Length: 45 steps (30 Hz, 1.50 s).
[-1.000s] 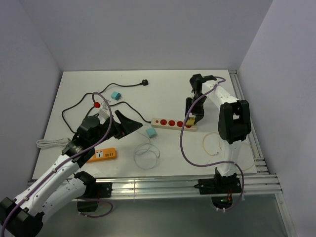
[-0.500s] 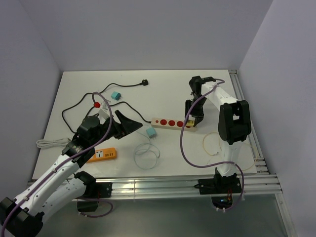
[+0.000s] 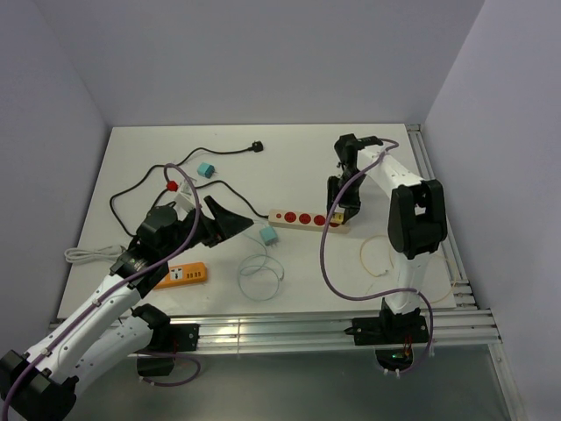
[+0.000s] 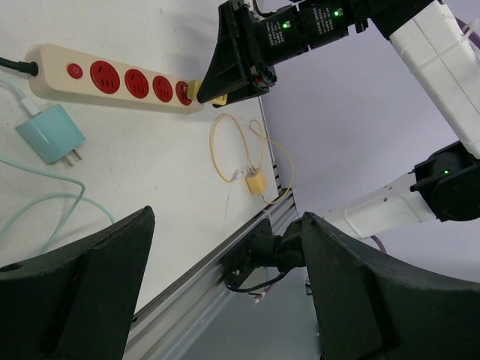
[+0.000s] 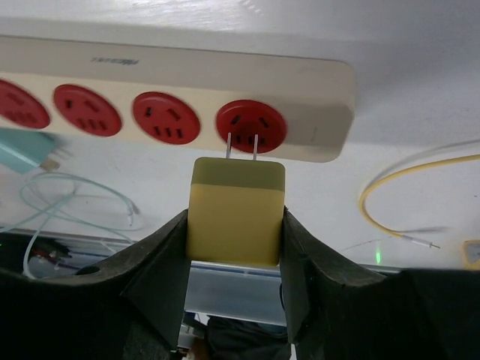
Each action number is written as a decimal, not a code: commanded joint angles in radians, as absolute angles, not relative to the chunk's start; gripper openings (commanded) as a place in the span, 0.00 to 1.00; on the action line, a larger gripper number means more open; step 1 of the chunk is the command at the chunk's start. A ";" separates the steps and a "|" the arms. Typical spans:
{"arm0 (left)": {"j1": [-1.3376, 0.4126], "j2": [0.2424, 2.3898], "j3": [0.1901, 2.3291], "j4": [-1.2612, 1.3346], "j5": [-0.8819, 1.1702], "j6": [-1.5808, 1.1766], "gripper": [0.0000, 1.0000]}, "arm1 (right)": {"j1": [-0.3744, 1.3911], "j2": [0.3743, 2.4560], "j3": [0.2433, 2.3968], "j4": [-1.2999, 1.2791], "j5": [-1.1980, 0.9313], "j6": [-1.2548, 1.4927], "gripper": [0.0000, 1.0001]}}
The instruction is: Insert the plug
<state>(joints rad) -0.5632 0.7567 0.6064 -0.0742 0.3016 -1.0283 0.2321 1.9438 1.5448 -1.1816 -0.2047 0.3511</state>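
Observation:
My right gripper (image 5: 235, 225) is shut on a yellow plug (image 5: 235, 210). The plug's two metal prongs point at the end red socket (image 5: 251, 126) of the beige power strip (image 5: 315, 82). Their tips reach the socket's slots and most of their length still shows. From above, the right gripper (image 3: 340, 209) stands at the right end of the strip (image 3: 302, 217). My left gripper (image 3: 230, 219) hovers open left of the strip with nothing between its fingers. In the left wrist view the strip (image 4: 52, 64) and the held plug (image 4: 196, 90) lie ahead of the left gripper (image 4: 227, 217).
A teal charger (image 3: 268, 236) with a coiled white cable lies near the strip's left end. An orange adapter (image 3: 181, 274), a black cord (image 3: 257, 147), a small teal block (image 3: 206, 169) and a loose yellow cable (image 3: 377, 254) lie about. Metal rails run along the right edge.
My right gripper has edged slightly left with the yellow plug, closer onto the strip's end socket. The left arm has not moved.

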 commanded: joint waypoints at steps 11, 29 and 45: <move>-0.568 0.621 0.574 0.215 0.368 -0.827 0.84 | 0.540 1.628 1.411 -0.964 -0.727 0.429 0.00; -0.750 0.683 0.541 0.512 0.538 -0.614 0.83 | 0.667 1.447 1.356 -0.798 -1.080 0.548 0.00; -0.836 0.695 0.543 0.454 0.448 -0.491 0.86 | 0.681 1.332 1.272 -0.586 -1.158 0.744 0.00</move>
<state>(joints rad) -0.8253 0.6907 0.5255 0.4290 0.4980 -0.5304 0.6720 1.3762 1.2774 -0.6903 -1.1072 0.6769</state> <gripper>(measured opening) 0.856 0.525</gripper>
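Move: The yellow plug, held in the right hand, hangs about 1 cm below that hand's point. The left gripper's open jaws are some 24 cm to its left, 10 cm back and 14 cm higher. The power strip's middle lies 7 cm left of the right hand and 6 cm below; the blue adapter 18 cm left, 4 cm back, also 6 cm down. From the left hand, the plug is about 10 cm ahead, 24 cm right and 15 cm below. The yellow plug, still pinched by the right hand, is carried up, left and back from over the strip's end socket to the left gripper, around 20 cm along each direction, while the fingers swing some 60 degrees from pointing down towards pointing left. The left hand, jaws staying open, draws back and rises, tilts its fingers up and then shifts slightly right to meet the plug. ##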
